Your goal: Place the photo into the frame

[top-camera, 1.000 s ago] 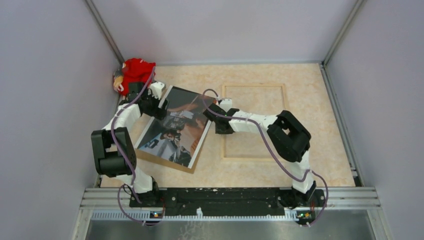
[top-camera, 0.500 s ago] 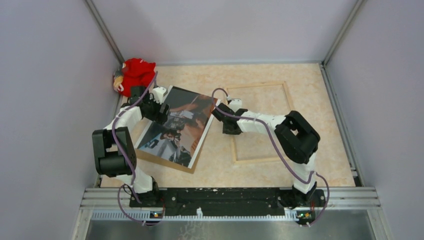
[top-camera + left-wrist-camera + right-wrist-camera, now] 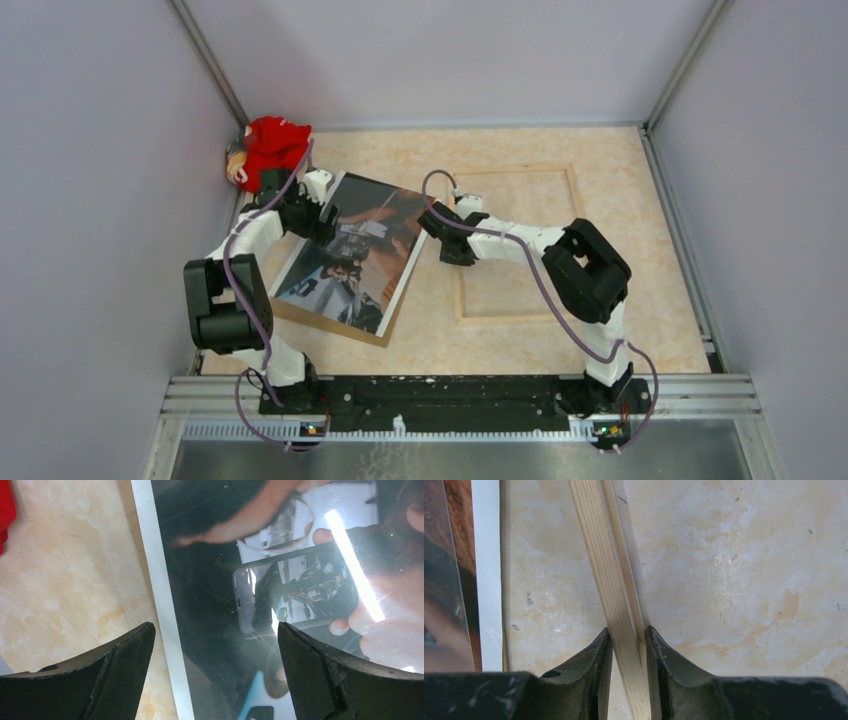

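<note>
The photo [image 3: 350,260], a glossy dark print with a white border, lies tilted on a brown board at the table's left. My left gripper [image 3: 323,215] hovers open over its upper left edge; in the left wrist view the photo [image 3: 280,580] fills the space between the wide-spread fingers of that gripper [image 3: 215,645]. The frame [image 3: 510,172] lies pale wood side up to the right of the photo, slightly skewed. My right gripper [image 3: 450,245] is on its left rail. In the right wrist view, the right gripper [image 3: 629,640] pinches the frame's [image 3: 604,555] wooden rail, beside the photo's [image 3: 486,555] white border.
A red cloth toy [image 3: 272,145] lies in the far left corner behind the left wrist. The brown backing board [image 3: 330,325] sticks out under the photo's near edge. Grey walls close in the table on three sides.
The frame has swung askew, its near end shifted right, with the right gripper on its left rail. The right jaws have narrowed onto the rail. The left gripper edged slightly right over the photo.
</note>
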Controlling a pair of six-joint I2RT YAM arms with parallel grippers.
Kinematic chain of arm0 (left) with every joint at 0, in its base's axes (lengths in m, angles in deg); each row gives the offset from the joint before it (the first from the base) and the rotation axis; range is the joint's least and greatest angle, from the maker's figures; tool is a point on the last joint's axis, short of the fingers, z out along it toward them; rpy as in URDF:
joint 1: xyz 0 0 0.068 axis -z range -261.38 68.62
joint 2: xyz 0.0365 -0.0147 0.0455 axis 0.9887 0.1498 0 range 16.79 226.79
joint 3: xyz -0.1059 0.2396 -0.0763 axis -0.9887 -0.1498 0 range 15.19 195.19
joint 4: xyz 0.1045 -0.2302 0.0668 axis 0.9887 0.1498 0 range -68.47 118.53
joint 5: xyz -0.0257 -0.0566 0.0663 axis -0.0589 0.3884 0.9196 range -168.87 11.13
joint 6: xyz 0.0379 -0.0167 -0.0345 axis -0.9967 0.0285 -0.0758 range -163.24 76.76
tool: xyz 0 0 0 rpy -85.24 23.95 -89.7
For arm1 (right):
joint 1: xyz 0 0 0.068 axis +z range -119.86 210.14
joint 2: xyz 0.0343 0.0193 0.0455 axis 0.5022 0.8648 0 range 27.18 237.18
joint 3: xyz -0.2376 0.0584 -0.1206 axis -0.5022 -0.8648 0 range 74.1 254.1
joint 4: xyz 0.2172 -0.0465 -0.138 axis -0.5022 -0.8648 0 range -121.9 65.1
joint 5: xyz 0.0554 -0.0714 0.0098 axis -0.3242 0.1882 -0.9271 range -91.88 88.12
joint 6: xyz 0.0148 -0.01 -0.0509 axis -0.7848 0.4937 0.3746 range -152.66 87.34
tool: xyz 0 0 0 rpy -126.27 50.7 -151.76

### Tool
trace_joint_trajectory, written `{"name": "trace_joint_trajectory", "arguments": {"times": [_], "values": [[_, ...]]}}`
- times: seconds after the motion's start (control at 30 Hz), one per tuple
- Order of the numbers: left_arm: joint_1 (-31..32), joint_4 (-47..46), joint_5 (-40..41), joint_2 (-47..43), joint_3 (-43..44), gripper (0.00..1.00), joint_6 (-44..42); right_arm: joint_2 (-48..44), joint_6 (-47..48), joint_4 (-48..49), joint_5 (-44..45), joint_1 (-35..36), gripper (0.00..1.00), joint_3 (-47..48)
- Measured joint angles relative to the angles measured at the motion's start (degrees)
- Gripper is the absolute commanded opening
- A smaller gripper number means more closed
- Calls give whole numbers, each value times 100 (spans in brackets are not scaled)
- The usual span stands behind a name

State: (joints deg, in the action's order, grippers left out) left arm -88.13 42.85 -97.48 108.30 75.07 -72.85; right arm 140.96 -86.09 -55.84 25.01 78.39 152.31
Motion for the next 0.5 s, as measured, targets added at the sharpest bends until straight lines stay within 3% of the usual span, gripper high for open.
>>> {"name": "trace_joint_trajectory", "arguments": {"times": [0.1, 0.33, 0.5], "values": [[0, 7, 0, 0, 2, 98, -2, 0, -101, -17, 28, 0, 30, 0], [-13, 177, -59, 271, 540, 98, -4, -11, -142, -125, 234, -7, 72, 81], [-310, 461, -208, 575, 1344, 98, -11, -409, 291, 98, -59, -4, 77, 109]]}}
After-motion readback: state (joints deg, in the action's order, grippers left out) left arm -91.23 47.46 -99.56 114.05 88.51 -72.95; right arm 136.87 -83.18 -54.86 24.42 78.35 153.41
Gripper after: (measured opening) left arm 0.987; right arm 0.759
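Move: The right hand still grips the frame's left rail; the photo's middle lies about 18 cm to its left, level fore and aft and roughly 1 cm lower, and the frame's middle about 12 cm to its right and 1 cm farther out. From the left hand, the photo's middle is some 6 cm right, 4 cm back and 7 cm below; the red cloth lies about 14 cm ahead, 9 cm left and 4 cm lower. Right fingers open, rising about 4 cm off the frame's rail, while the left hand climbs forward and left. ##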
